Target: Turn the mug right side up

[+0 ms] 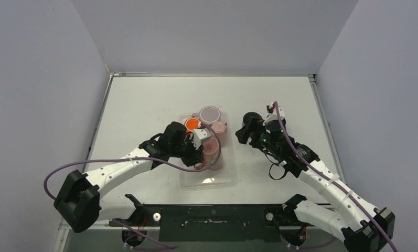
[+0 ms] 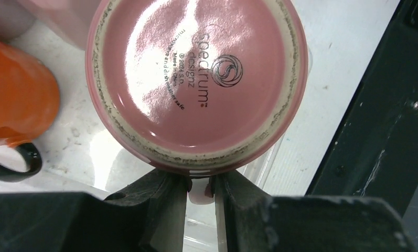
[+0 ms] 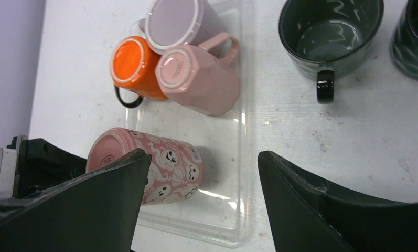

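Observation:
A pink mug with white ghosts (image 3: 162,163) is in the clear tray (image 3: 238,131), bottom end turned toward my left gripper. Its glossy pink base (image 2: 196,79) fills the left wrist view. My left gripper (image 2: 201,190) is shut on the mug's pink handle (image 2: 201,195), just below the base rim. From above, the left gripper (image 1: 201,143) is over the tray beside the mug (image 1: 212,151). My right gripper (image 3: 202,155) is open and empty, above the tray's right edge; from above it (image 1: 247,130) is to the right of the tray.
Upside down at the tray's far end are an orange mug (image 3: 133,65), a lilac mug (image 3: 175,21) and a pale pink mug (image 3: 199,79). Two dark mugs (image 3: 327,31) (image 3: 414,37) stand upright on the table right of the tray. White walls enclose the table.

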Robot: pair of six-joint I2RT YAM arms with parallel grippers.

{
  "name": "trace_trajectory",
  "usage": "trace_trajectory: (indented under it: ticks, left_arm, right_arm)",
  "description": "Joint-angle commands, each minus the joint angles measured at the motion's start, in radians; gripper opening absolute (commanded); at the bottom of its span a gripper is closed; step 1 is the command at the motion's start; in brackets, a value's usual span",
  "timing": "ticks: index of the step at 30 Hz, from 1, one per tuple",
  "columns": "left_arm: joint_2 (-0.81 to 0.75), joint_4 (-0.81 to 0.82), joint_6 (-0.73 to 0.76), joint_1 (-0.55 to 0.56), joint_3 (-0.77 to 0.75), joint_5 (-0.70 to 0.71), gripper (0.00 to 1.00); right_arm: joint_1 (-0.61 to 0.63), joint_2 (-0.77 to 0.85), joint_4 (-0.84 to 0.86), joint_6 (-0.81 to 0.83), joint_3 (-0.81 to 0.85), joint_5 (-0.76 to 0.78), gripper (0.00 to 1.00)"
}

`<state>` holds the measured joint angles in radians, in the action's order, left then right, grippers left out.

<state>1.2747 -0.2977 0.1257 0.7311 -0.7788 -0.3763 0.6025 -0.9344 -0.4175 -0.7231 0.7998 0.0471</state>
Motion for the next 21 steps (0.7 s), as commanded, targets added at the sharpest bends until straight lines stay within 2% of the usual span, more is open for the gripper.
trace_trajectory:
  ticks: [1, 8, 16, 21]
  left_arm:
    - [-0.138, 0.261, -0.117, -0.039, -0.006, -0.030, 0.00]
    - [-0.256, 0.471, -0.335, -0.104, -0.002, -0.036, 0.00]
    - [-0.270, 0.614, -0.527, -0.114, -0.124, -0.031, 0.00]
    - [-0.268, 0.752, -0.683, -0.114, -0.195, -0.023, 0.00]
  right_arm:
    - [-0.004, 0.050, 0.127, -0.003, -0.007, -0.070, 0.78]
    - [-0.005, 0.107, 0.219, -0.029, 0.013, -0.132, 0.83]
    - [-0.003, 0.172, 0.386, -0.071, -0.015, -0.249, 1.00]
    - [0.000, 0.170, 0.568, -0.161, -0.060, -0.316, 1.00]
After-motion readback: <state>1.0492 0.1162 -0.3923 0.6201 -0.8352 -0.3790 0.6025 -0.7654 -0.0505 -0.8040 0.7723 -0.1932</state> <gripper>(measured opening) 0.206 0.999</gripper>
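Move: The left hand already pinches the handle of the patterned pink mug, body about 5 cm right of it, 3 up and 2 ahead. The open right fingers wait some 17 cm right, 4 ahead and 9 above. The orange mug sits roughly 15 cm ahead, 2 left, the faceted pink mug 13 ahead, 9 right, both some 4 lower. From the right hand, the patterned mug is about 12 cm left, 2 back and 6 below. Upward and somewhat forward goes the left hand, about 18 cm up, keeping its pinch on the handle and tipping its fingers from steeply down to nearly level, pointing right, with a counter-clockwise turn. The right hand rises some 12 cm too, edging left towards the mug; its wrist tilts the fingers up and rolls its left side higher while they spread fully. ##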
